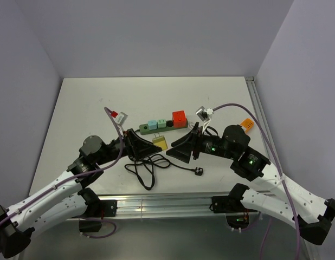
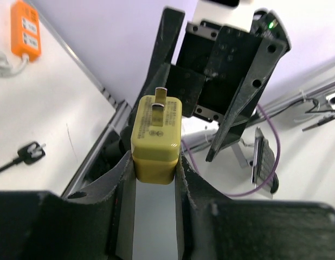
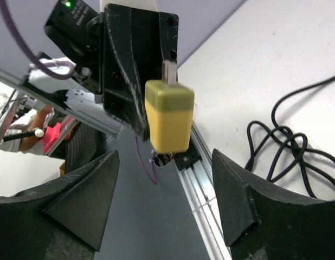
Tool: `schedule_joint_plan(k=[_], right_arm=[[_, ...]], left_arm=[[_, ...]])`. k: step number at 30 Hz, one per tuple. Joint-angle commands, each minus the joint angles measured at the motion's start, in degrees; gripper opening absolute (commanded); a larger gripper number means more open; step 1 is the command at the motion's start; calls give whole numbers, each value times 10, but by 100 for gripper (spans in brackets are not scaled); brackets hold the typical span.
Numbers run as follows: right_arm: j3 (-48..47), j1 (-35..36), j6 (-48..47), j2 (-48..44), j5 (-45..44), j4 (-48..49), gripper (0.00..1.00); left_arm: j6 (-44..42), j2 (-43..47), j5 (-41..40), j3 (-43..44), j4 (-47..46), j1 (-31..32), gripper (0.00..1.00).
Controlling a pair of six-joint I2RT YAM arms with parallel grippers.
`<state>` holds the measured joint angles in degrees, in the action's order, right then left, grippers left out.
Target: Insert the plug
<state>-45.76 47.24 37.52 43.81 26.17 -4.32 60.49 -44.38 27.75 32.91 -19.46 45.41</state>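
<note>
The plug (image 1: 160,143) is a yellow block with metal prongs, held in the air between my two grippers. My left gripper (image 1: 148,145) is shut on it; in the left wrist view the plug (image 2: 156,140) sits pinched between the fingers (image 2: 120,179), prongs pointing up. My right gripper (image 1: 176,147) faces it from the other side and is open. In the right wrist view the plug (image 3: 168,116) hangs free between the spread fingers (image 3: 249,195), touching neither. The green power strip (image 1: 163,125) lies behind on the table, with teal adapters and a red one (image 1: 179,118) plugged in.
A black cable (image 1: 150,165) lies coiled just below the grippers, ending in a black round plug (image 1: 198,171). An orange adapter (image 1: 247,124) sits at the right by the table's rail. A metal rail (image 1: 167,205) runs along the near edge.
</note>
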Motion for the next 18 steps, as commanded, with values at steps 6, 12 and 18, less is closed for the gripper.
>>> schedule_joint_plan(k=[6, 12, 18], right_arm=[[-7, 1, 9, 0, 20, 62, 69], [-5, 2, 23, 18, 8, 107, 62], [-4, 2, 34, 42, 24, 131, 54]], left_arm=[[7, 15, -15, -3, -61, -1, 0], [16, 20, -7, -19, -89, -1, 0], [19, 19, 3, -27, -102, -1, 0]])
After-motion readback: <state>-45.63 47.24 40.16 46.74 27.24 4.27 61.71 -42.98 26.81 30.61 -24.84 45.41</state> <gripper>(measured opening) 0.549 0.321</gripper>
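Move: My left hand still holds the yellow plug at its fingertips, the plug's middle some 3 cm to the right of the left hand point and 1 cm ahead. From my open right hand the plug sits about 4 cm to the left, 2 cm ahead and a centimetre higher. On the table, roughly 30 cm below the right hand, the black cord tangle lies 11 cm ahead and 10 cm left, and the black plug 6 cm ahead and 13 cm right. I bring my right hand back to the yellow plug, rising about 2 cm and then also easing some 1.5 cm left, its wide-open fingers closing partway around the plug's free end without shutting on it. My left hand keeps its grip and offers the plug, lifting about 1.5 cm and sinking back a little. ##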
